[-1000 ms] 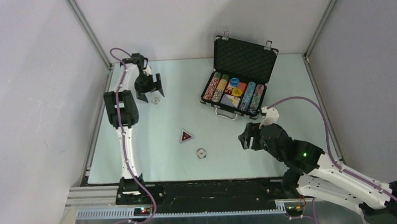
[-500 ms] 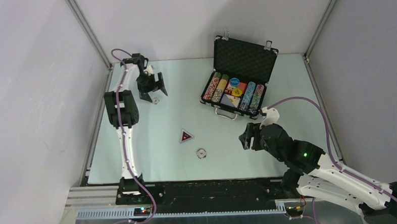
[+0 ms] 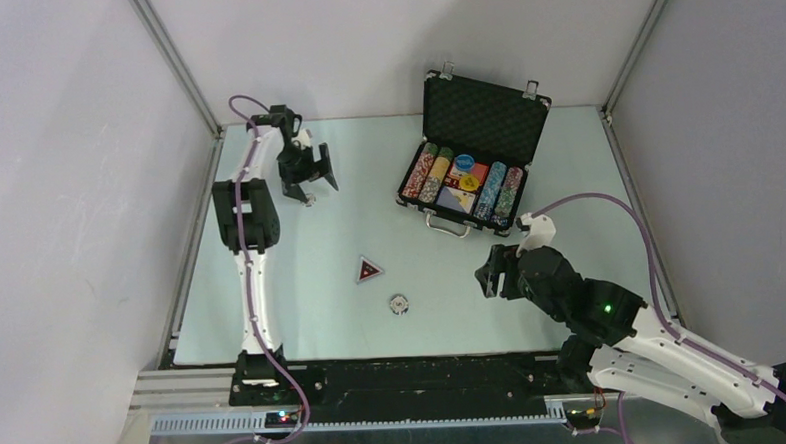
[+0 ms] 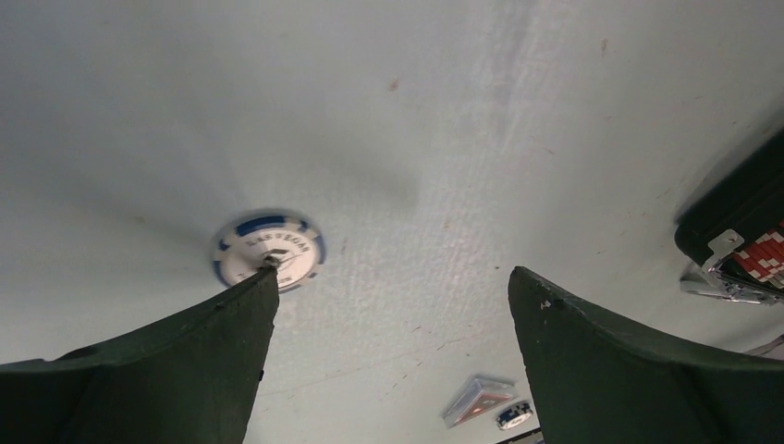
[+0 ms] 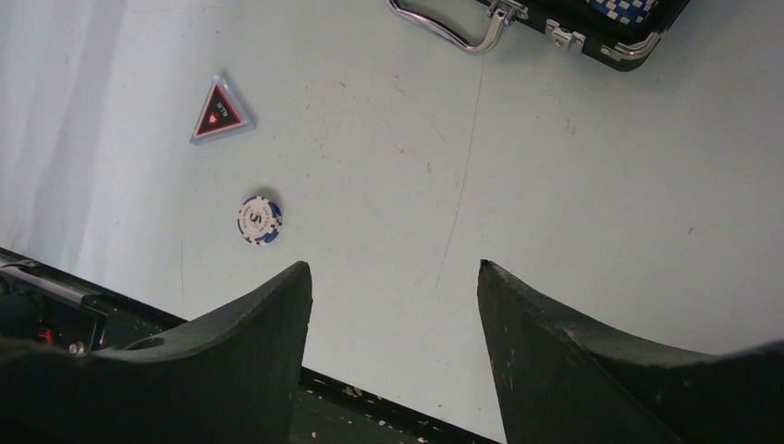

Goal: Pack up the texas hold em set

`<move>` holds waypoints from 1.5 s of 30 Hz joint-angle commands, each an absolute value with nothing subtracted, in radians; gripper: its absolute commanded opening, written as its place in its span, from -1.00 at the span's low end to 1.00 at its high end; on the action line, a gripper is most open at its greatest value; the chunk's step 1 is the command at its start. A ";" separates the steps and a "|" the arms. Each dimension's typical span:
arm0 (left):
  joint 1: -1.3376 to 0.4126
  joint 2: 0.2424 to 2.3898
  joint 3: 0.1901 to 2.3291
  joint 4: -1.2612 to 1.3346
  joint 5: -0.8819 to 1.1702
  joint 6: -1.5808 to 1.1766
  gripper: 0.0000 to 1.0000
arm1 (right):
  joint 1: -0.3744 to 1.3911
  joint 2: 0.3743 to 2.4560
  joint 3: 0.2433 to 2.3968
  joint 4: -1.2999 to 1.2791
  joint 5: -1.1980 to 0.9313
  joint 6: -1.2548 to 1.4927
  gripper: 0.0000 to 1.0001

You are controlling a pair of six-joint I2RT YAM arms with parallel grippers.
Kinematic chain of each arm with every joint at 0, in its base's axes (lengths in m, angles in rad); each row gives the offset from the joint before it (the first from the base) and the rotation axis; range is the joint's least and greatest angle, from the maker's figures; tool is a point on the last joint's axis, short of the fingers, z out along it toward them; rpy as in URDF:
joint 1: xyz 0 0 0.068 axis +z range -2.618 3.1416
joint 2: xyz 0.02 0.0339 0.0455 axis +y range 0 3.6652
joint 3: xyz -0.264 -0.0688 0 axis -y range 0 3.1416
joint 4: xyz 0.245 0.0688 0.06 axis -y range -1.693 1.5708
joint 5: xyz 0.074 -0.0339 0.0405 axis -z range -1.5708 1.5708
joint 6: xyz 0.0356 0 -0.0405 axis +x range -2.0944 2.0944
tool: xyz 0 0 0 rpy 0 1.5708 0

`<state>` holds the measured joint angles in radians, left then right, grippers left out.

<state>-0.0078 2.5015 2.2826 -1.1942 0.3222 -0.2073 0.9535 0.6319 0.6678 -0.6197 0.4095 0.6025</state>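
Observation:
The black briefcase stands open at the back right, with rows of chips, a blue and a yellow disc and cards in its tray. A blue-and-white poker chip lies flat at the far left. My left gripper is open over it, and the left fingertip rests on the chip's near edge. In the top view this gripper partly covers that chip. A dark triangular piece and a second chip lie mid-table. My right gripper hangs open and empty near the front, right of them.
The briefcase's silver handle points toward the front. A black rail runs along the near edge. White walls and aluminium posts close in the table on three sides.
My left gripper has shifted right and now stands over the far-left chip, its left fingertip on it. The right arm has barely moved.

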 commanded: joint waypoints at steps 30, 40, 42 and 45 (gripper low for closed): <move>-0.337 2.533 2.258 -1.199 0.339 -0.197 0.99 | 0.947 0.635 0.658 -0.586 0.398 0.618 0.40; -0.338 2.261 2.215 -1.156 0.166 -0.197 0.99 | 0.948 0.640 0.658 -0.588 0.402 0.620 0.40; -0.337 2.204 2.200 -1.130 0.126 -0.198 0.99 | 0.949 0.649 0.658 -0.583 0.399 0.622 0.40; -0.331 2.141 2.120 -1.062 0.042 -0.225 0.99 | 0.952 0.658 0.658 -0.573 0.394 0.624 0.40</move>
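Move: By the left hand's left fingertip lies the poker chip, about 3 cm left of the hand point, 1 cm back and 3 cm below. From this hand, the triangular button is some 19 cm back and 13 cm right, the other chip about 27 cm back and 20 cm right, and the middle of the open case roughly 38 cm right and 2 cm ahead. The right hand has the poker chip about 29 cm ahead, 48 cm left and 17 cm below. Sweeping rightward just over the table, the left hand carries its left fingertip about 14 cm across, pushing the poker chip along towards the case, then curves back some 5 cm while turning about 20 degrees clockwise. The fingers stay wide open. At the end the hand rises about 4 cm, off the chip, easing slightly forward and left. ##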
